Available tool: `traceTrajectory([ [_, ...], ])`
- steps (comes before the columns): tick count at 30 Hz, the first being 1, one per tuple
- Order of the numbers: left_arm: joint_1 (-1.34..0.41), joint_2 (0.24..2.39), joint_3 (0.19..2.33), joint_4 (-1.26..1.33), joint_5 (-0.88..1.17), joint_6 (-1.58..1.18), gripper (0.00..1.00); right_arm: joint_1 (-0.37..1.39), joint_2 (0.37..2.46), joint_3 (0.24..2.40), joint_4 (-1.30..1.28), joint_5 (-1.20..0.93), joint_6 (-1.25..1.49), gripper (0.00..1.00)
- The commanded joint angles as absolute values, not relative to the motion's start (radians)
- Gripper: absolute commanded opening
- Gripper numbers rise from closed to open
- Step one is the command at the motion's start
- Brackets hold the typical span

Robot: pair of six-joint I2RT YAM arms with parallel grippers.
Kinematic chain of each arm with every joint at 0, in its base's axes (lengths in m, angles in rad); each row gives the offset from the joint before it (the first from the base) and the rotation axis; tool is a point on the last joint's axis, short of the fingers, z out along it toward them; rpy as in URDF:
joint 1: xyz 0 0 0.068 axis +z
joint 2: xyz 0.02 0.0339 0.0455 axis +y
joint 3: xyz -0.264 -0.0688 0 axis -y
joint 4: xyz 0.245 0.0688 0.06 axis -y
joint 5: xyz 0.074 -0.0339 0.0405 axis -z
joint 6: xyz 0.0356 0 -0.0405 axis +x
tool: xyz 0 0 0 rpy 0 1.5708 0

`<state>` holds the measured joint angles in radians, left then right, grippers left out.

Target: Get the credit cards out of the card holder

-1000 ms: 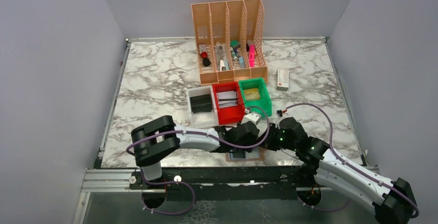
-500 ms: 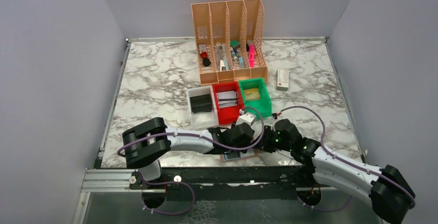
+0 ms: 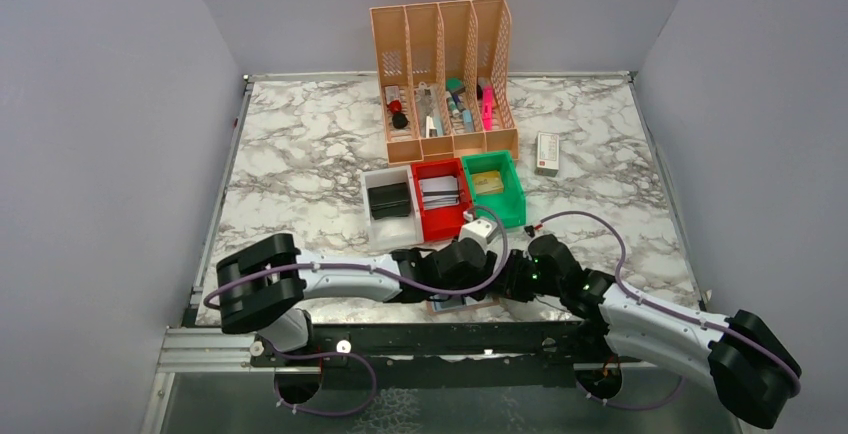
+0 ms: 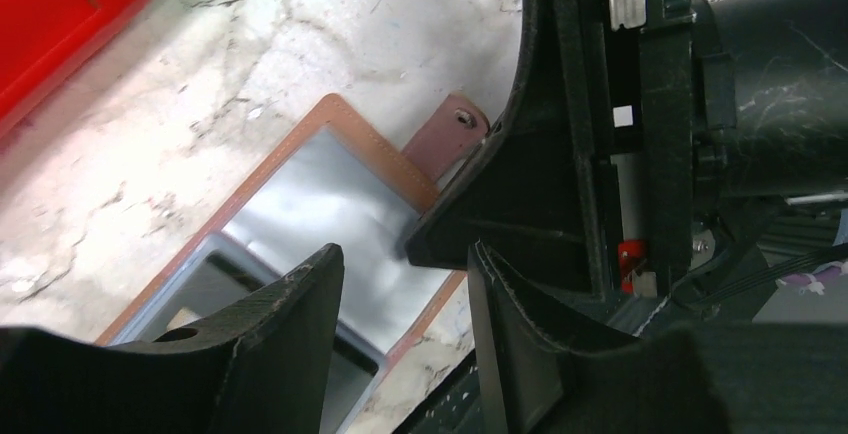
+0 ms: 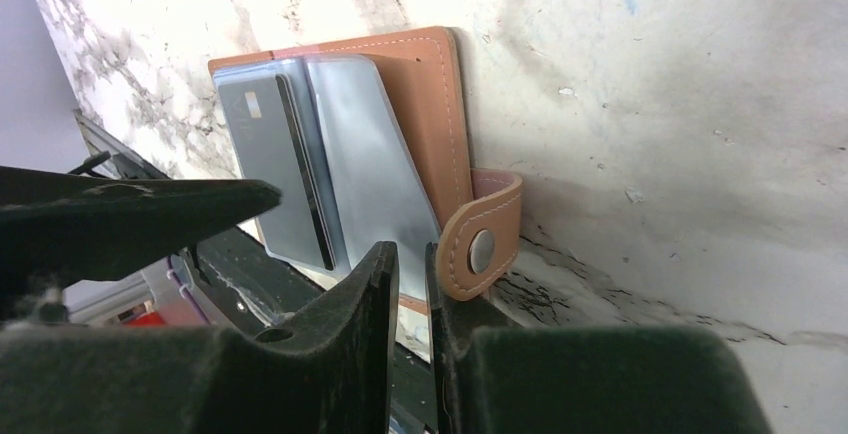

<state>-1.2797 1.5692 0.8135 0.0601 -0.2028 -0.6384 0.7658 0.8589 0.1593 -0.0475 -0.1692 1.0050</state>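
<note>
The tan card holder (image 5: 430,104) lies open at the table's front edge (image 3: 462,306), its snap strap (image 5: 482,244) curled up on the right. A dark grey credit card (image 5: 275,174) lies inside the clear pocket; its end also shows in the left wrist view (image 4: 200,289). My right gripper (image 5: 410,249) is almost shut, with only a thin empty slit, and its tips press on the holder beside the strap. Over the card's end my left gripper (image 4: 405,254) stands open, gripping nothing. In the top view both grippers (image 3: 468,289) (image 3: 500,289) hide most of the holder.
Just behind the arms stand a white bin (image 3: 390,204), a red bin (image 3: 442,199) and a green bin (image 3: 493,186). An orange file organizer (image 3: 445,74) is at the back, with a small white box (image 3: 547,152) to its right. The black rail (image 3: 440,339) runs just below the holder.
Both arms have shifted further left along the front edge, the right gripper lower and the left one higher. The holder has slid slightly left with them. The left jaws have widened a touch.
</note>
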Motion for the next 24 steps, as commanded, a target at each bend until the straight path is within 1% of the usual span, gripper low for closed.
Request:
traceTrajectory([
  [1,-1.283,1.464,0.798,-0.046,-0.309,-0.652,0.54,0.772,0.857,0.179,-0.095,-0.168,0.964,0.23],
  [3,-1.282,1.436,0.782,-0.121,-0.376,-0.679,0.55,0.772,0.846,0.199,-0.099,-0.180,0.941,0.24],
  [6,-1.283,1.375,0.718,-0.157,-0.402,-0.730,0.57,0.772,0.836,0.226,-0.083,-0.205,0.909,0.25],
  [13,-1.283,1.265,0.562,-0.040,-0.366,-0.791,0.58,0.772,0.911,0.299,0.002,-0.338,0.821,0.26],
  [18,-1.282,1.293,0.551,-0.008,-0.341,-0.795,0.57,0.772,0.985,0.339,0.040,-0.373,0.794,0.26],
  [24,-1.283,1.343,0.550,0.034,-0.320,-0.802,0.53,0.772,1.091,0.386,0.016,-0.395,0.762,0.27],
])
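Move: The dark VIP card in the card holder lies about 9 cm left of the left hand, 1 cm back and 5 cm below; the red bin's middle is some 20 cm ahead and 8 cm left. The right hand, at the clear sleeve's free edge, has that card about 10 cm to its left and 1 cm back; the snap strap is about 2 cm ahead and 1 cm right. Left hand sweeps about 9 cm left over the VIP card; right keeps the clear sleeve pinched, lifting it up-left some 6 cm. ##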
